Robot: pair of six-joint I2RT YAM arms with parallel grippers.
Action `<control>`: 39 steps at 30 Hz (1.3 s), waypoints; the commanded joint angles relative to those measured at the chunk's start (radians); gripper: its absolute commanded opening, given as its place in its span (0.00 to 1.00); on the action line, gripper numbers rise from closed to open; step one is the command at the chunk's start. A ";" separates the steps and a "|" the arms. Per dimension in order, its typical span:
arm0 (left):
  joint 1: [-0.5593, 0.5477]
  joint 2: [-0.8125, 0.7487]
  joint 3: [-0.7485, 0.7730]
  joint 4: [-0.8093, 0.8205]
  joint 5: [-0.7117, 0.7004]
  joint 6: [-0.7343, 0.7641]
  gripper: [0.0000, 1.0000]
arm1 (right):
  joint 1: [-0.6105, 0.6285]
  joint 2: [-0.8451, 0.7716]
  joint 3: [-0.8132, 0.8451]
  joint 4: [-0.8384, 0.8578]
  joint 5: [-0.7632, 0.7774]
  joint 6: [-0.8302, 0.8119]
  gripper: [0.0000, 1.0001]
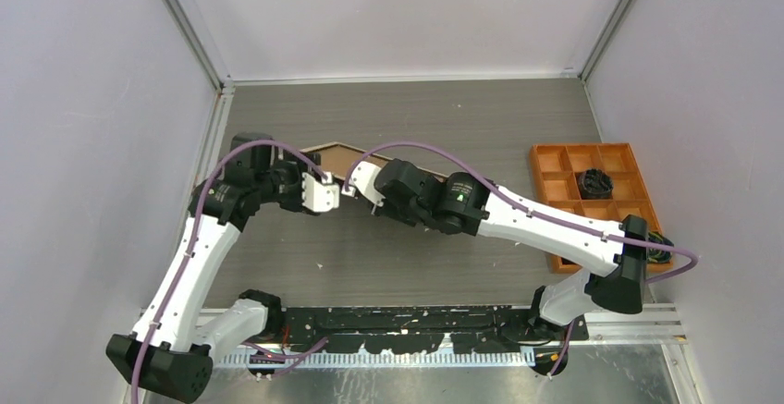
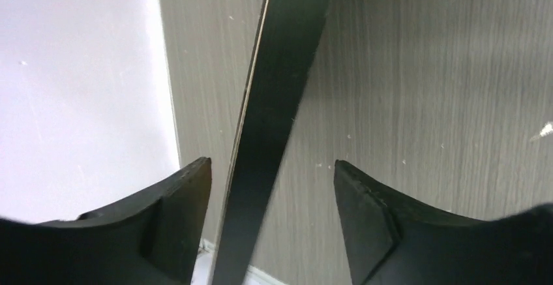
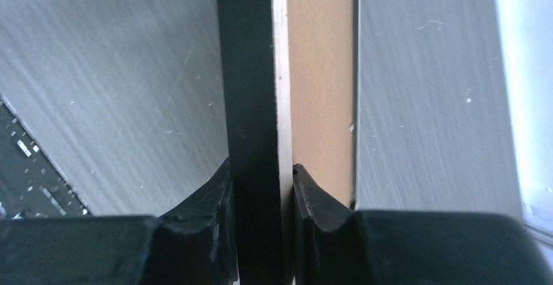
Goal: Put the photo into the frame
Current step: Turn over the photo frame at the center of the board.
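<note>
The frame is held up off the table at centre left, tilted, its brown side facing up in the top view. My right gripper is shut on it. In the right wrist view both fingers press the frame's black edge at the right gripper, with a thin pale strip and a brown face beside it. My left gripper stands open around the same frame. In the left wrist view the black edge passes between the fingers of the left gripper with gaps on both sides. The photo is out of view.
An orange compartment tray lies at the right of the table with a black round object in one cell. White walls close in the left, back and right sides. The left wall stands close to the frame's end.
</note>
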 commanded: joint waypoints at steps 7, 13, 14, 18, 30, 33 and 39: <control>0.036 -0.043 0.183 0.243 0.046 -0.703 1.00 | -0.104 0.053 0.280 -0.029 -0.135 0.223 0.17; 0.217 -0.015 0.310 0.302 0.167 -1.034 1.00 | -0.295 0.122 0.453 -0.035 -0.469 0.450 0.16; 0.270 -0.001 0.326 0.306 0.205 -1.087 1.00 | -0.335 0.132 0.472 -0.025 -0.518 0.494 0.15; 0.450 0.080 0.379 0.270 0.349 -1.207 1.00 | -0.503 0.144 0.453 0.087 -0.719 0.712 0.15; 0.481 0.263 0.267 0.020 0.268 -1.078 1.00 | -0.753 0.022 -0.018 0.431 -0.787 0.985 0.16; 0.482 0.286 0.194 0.068 0.214 -1.106 1.00 | -0.779 -0.030 -0.202 0.545 -0.764 1.033 0.16; 0.483 0.269 0.038 0.188 0.158 -1.126 1.00 | -0.797 -0.093 -0.502 0.690 -0.677 1.037 0.18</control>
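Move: The photo frame stands on its far long edge, brown back facing forward, its raised edge already pinched by the right hand. From that hand the frame's middle lies about 6 cm ahead, straight in line and some 11 cm below; its lower edge is roughly 9 cm ahead, 2 cm right and 21 cm down. The orange box is about 47 cm right, 1 cm back, 20 cm lower. From the left hand the frame's middle is 11 cm right, 1 cm ahead, 11 cm below. Keeping its pinch on the raised edge, the right hand swings the frame over: about 15 cm forward and 9 cm up, then down some 13 cm while drifting right, the wrist rolling and turning clockwise. The left fingers open wide and come free of the edge; that hand arcs up 17 cm and left, then sinks to slightly below its start, clear of the frame. ##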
